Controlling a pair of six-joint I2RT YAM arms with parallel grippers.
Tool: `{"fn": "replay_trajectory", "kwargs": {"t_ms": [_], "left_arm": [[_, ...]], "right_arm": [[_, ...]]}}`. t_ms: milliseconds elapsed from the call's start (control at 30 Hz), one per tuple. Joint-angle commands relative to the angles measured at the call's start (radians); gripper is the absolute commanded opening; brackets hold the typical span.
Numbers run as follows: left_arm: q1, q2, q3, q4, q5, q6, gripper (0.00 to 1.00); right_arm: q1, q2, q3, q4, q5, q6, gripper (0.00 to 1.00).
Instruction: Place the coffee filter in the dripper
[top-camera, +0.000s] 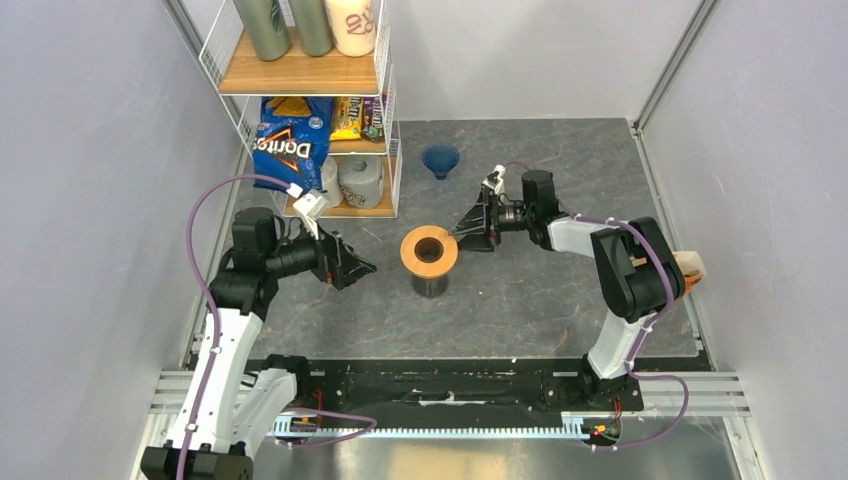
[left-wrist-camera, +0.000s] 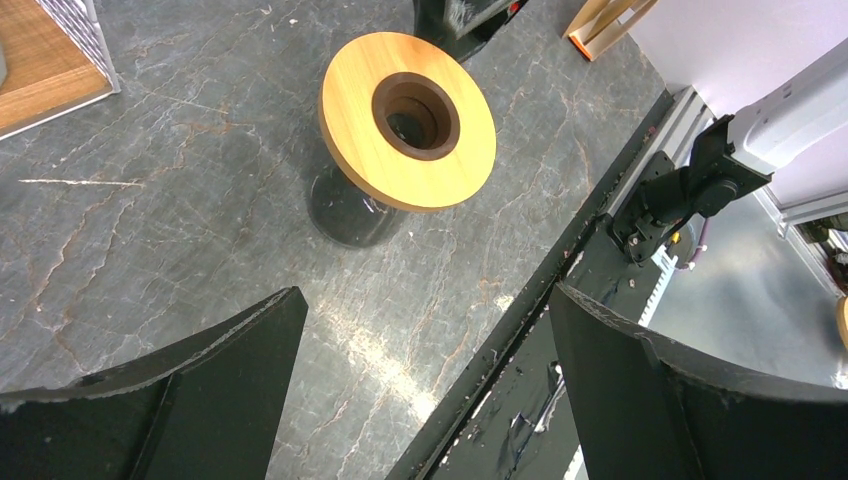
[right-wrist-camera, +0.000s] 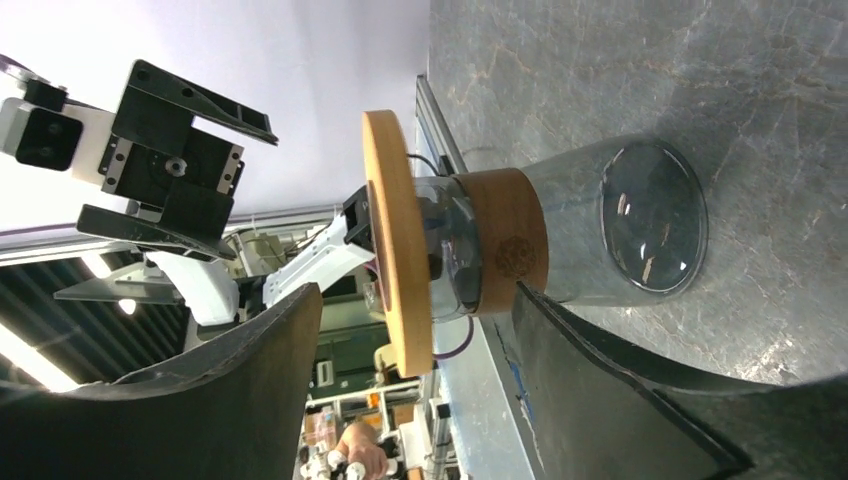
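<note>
The dripper (top-camera: 440, 160), a dark blue see-through cone, stands on the table at the back, apart from both arms. A tan wooden ring (top-camera: 430, 250) rests on a dark glass cup (top-camera: 432, 285) at the centre. My right gripper (top-camera: 462, 232) is open at the ring's right edge. In the right wrist view the ring's rim (right-wrist-camera: 395, 250) lies between the fingers (right-wrist-camera: 250, 390) with a gap on each side. My left gripper (top-camera: 368, 268) is open and empty, left of the cup; its wrist view shows bare table between its fingers (left-wrist-camera: 200, 400). The coffee filters are in the holder at the table's right edge.
A wire shelf (top-camera: 310, 75) at the back left holds bottles, a Doritos bag (top-camera: 290, 145) and snack packs. An orange-and-white holder (top-camera: 688, 268) sits at the table's right edge behind the right arm. A black rail (top-camera: 450, 385) runs along the near edge.
</note>
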Motion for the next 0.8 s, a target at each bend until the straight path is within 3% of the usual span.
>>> {"fn": "replay_trajectory", "kwargs": {"t_ms": [0, 133, 267, 333, 600, 767], "left_arm": [[-0.003, -0.001, 0.028, -0.006, 0.015, 0.014, 1.0], [-0.003, -0.008, 0.03, -0.01, 0.007, 0.011, 1.0], [-0.003, -0.009, 0.033, 0.0, -0.001, -0.012, 1.0], [-0.003, -0.013, 0.033, 0.018, -0.002, -0.034, 1.0], [-0.002, -0.008, 0.046, 0.016, -0.008, -0.049, 1.0], [-0.001, 0.004, 0.06, 0.001, -0.012, -0.041, 1.0]], "right_arm": [[-0.056, -0.115, 0.108, -0.262, 0.016, -0.219, 0.78], [-0.133, -0.167, 0.194, -0.536, 0.057, -0.422, 0.78], [-0.217, -0.175, 0.251, -0.604, 0.156, -0.461, 0.78], [-0.223, -0.156, 0.314, -0.67, 0.278, -0.518, 0.78], [-0.185, 0.025, 0.479, -0.526, 0.671, -0.387, 0.76], [-0.092, 0.16, 0.677, -0.639, 0.907, -0.431, 0.72]]}}
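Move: From the right hand, the blue dripper stands about 27 cm ahead, 7 cm to the left and 10 cm lower. The wooden stand lies level with the open fingers, some 8 cm left and 4 cm back, on top of the glass carafe, whose middle is about 8 cm below the stand's. From the left hand the blue dripper is roughly 37 cm ahead, 27 cm right and 19 cm below. The open right hand clears the stand, swings 18 cm forward and 10 right, rising then sinking, towards the dripper. ##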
